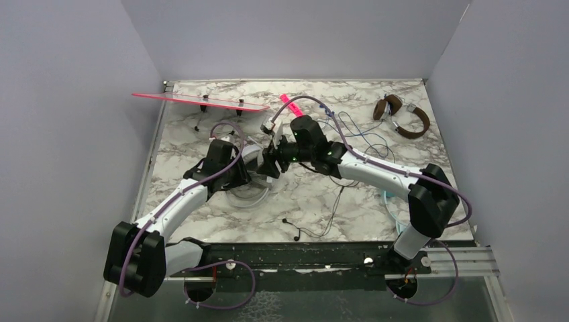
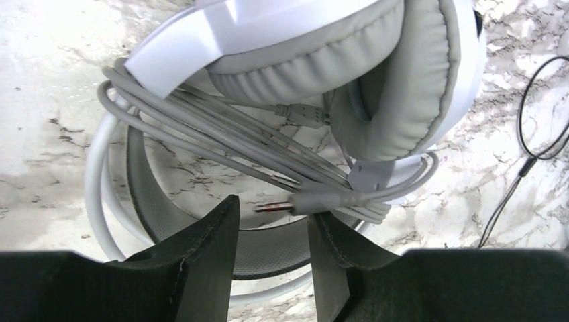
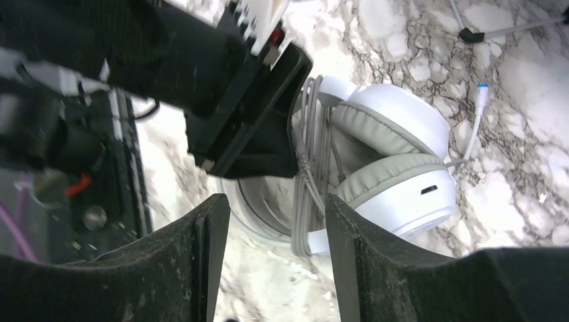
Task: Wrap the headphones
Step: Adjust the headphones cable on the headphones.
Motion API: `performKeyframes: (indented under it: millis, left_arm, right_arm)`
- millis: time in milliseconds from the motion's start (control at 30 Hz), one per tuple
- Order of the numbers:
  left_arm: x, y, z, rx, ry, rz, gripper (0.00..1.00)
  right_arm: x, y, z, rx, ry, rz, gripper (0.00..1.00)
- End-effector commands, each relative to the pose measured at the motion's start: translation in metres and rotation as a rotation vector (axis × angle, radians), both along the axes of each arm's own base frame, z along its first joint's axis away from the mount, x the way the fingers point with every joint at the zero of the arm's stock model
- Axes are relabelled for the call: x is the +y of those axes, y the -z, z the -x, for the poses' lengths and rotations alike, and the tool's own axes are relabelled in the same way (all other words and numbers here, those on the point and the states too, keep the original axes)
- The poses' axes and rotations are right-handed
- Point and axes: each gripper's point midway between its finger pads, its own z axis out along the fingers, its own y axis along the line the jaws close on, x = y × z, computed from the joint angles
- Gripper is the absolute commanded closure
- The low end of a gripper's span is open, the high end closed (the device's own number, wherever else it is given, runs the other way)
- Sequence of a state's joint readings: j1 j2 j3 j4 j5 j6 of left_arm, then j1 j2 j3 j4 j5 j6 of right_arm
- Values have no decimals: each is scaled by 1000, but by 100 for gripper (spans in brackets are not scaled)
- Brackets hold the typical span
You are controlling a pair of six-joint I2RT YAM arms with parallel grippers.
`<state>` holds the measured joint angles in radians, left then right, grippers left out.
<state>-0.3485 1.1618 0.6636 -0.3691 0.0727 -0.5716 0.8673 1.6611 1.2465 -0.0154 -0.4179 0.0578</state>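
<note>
The white-grey headphones (image 2: 402,80) lie on the marble table with their grey cord (image 2: 201,127) wound in several loops beside the folded cups. My left gripper (image 2: 274,208) stands partly open over the headband. The cord's plug (image 2: 322,200) rests at the right fingertip, its metal tip poking into the gap. My right gripper (image 3: 275,201) is open and empty just beside the cord bundle (image 3: 305,188) and the white cups (image 3: 396,168). From above, both grippers (image 1: 253,173) (image 1: 270,164) meet over the white set (image 1: 249,194). The brown headphones (image 1: 410,124) lie at the back right.
A pink strip on small stands (image 1: 201,100) sits at the back left. Thin dark cables (image 1: 335,201) trail across the middle of the table. A sliver of teal (image 1: 388,200) shows under the right arm. Grey walls enclose the table on three sides.
</note>
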Motion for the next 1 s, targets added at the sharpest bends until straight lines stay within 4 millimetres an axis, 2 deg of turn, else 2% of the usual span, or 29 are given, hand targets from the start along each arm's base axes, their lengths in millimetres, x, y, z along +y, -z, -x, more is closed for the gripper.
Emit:
performKeyframes:
  millis: [0,67,267,367,467,800,967]
  left_arm:
    - [10,-16,-11,-55,-43,-31,58]
    - [11,-17,-13,-56,-46,-34,57]
    - [12,-16,-13,-49,-47,-33,57]
    - [12,-15,-14,-45,-48,-34,57]
    - [13,-13,-14,-42,-46,-40,57]
    - [11,-24,-15,-62,-40,-18,57]
    - [9,-41,-11,-82,-22,3,55]
  right_arm:
    - [9,11,8,-298,-268,0,42]
    - [10,20,8,-368,-326,22,44]
    - [10,58,-22,-435,-259,126,51]
    - [12,60,-33,-482,-217,119,55]
    - [18,57,-40,-503,-196,94,65]
    - [30,68,-34,-464,-260,95,92]
    - [35,73,-36,-416,-214,121,99]
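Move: The two cable plugs I want lie about 4 cm to my right hand's left, 1 cm ahead and 7 cm below. Also from my right hand, the wrapped cable bundle is roughly 5 cm left, 3 cm ahead and 11 cm down; the ear cups are some 8 cm ahead, 2 cm left and 11 cm down. The plugs lie by my left fingertips, about 2 cm right of that hand point, level in height and neither ahead nor back. I drop my right hand about 8 cm towards the plugs above the bundle, rolling the wrist some 30 degrees, and ease forward about 3 cm and left about 2. Over the last half of the way down and in, the fingers go nearly shut and pinch the cable just behind the plugs. My left hand shifts about 1 cm left and ends about 1 cm higher, fingers still half open. ##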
